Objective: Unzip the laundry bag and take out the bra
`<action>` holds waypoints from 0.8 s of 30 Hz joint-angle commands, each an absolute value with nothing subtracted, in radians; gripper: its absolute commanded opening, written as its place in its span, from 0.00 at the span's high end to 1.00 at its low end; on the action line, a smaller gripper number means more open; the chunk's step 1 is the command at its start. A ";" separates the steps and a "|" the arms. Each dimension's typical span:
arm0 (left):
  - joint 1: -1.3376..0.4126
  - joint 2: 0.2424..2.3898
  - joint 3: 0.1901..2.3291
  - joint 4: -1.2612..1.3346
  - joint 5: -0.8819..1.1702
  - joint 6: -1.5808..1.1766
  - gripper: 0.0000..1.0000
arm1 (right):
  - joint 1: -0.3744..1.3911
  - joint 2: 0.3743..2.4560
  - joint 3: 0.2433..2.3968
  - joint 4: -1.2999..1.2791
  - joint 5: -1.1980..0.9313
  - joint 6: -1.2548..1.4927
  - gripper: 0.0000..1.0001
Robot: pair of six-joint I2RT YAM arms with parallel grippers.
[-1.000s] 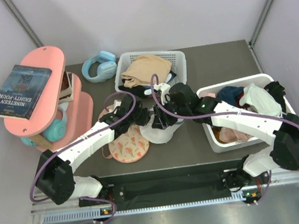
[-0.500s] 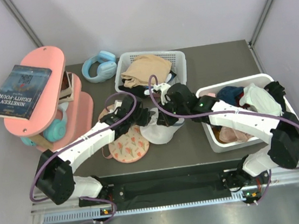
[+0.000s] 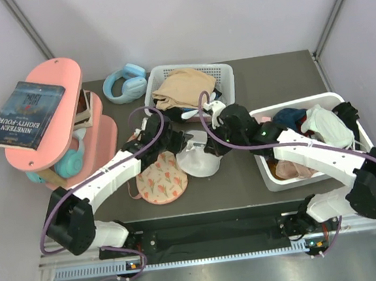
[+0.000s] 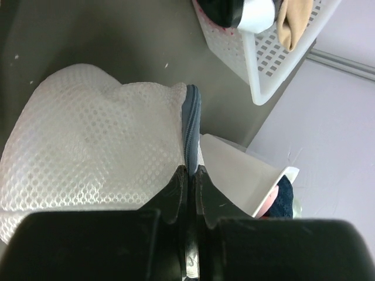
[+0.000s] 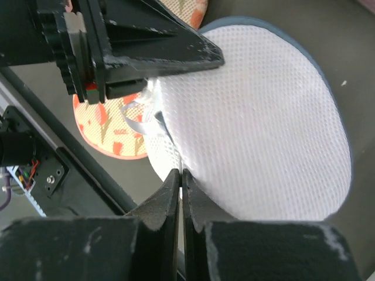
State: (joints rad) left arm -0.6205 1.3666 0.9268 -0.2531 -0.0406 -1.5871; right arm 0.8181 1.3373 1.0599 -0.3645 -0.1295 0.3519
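Observation:
The white mesh laundry bag (image 3: 199,161) lies mid-table between both arms. My left gripper (image 3: 189,142) is shut on its dark zip rim (image 4: 191,114), fingertips pinching the rim's near end (image 4: 190,171). From the other side my right gripper (image 3: 211,150) is shut on the bag's mesh edge (image 5: 180,174), with the white dome (image 5: 263,117) spreading beyond it. The peach-pink flowered round cloth lies flat on the table just left of the bag, outside it, and shows in the right wrist view (image 5: 111,126) under the left gripper's black body (image 5: 135,47).
A white slatted basket (image 3: 224,74) with a tan garment stands behind the bag. A white bin (image 3: 269,172) of clothes sits at the right. Blue headphones (image 3: 126,83) and a pink shelf (image 3: 56,129) with a book are at the back left.
My right gripper has closed on the bag's mesh. Both grippers and the bag have shifted slightly away from the bases, and the right one has moved right.

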 commanded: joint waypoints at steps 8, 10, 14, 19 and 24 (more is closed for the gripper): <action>-0.551 1.509 1.000 0.064 0.178 -1.365 1.00 | 0.770 1.230 1.006 -0.403 -0.054 0.364 1.00; -0.545 1.560 1.009 0.171 0.242 -1.353 1.00 | 0.770 1.230 1.020 -0.416 -0.052 0.361 1.00; -0.529 1.643 1.048 0.284 0.343 -1.292 1.00 | 0.772 1.244 1.049 -0.422 -0.058 0.341 1.00; -0.502 1.634 1.042 0.244 0.388 -1.203 0.66 | 0.773 1.301 1.078 -0.407 -0.097 0.330 1.00; -0.491 1.484 1.061 -0.074 0.258 -1.091 0.23 | 0.790 1.367 1.115 -0.361 -0.156 0.331 1.00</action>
State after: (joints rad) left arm -0.5030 1.6291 1.0145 0.1154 0.3378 -1.2144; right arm 0.7815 1.3273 1.0462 -0.4126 -0.1051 0.3428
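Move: Both hands already grip the laundry bag by its zippered edge. Its middle lies about 6 cm back, 4 cm right and 6 cm below the left hand; from the right hand it is about 4 cm left, 1 cm back and 7 cm down. The white basket stands some 18 cm ahead of the left hand and 3 cm right; the tulip pouch lies about 10 cm back and 12 cm left of that hand. Still pinching the bag's zippered edge, the left hand draws it to the right and forward, about 5 cm each way, swinging some 20 degrees clockwise and tipping its fingers up; then it opens wide, lets go and eases back left a little. The right hand keeps its pinch on the edge, shifting about 3 cm right and then a centimetre back left. ##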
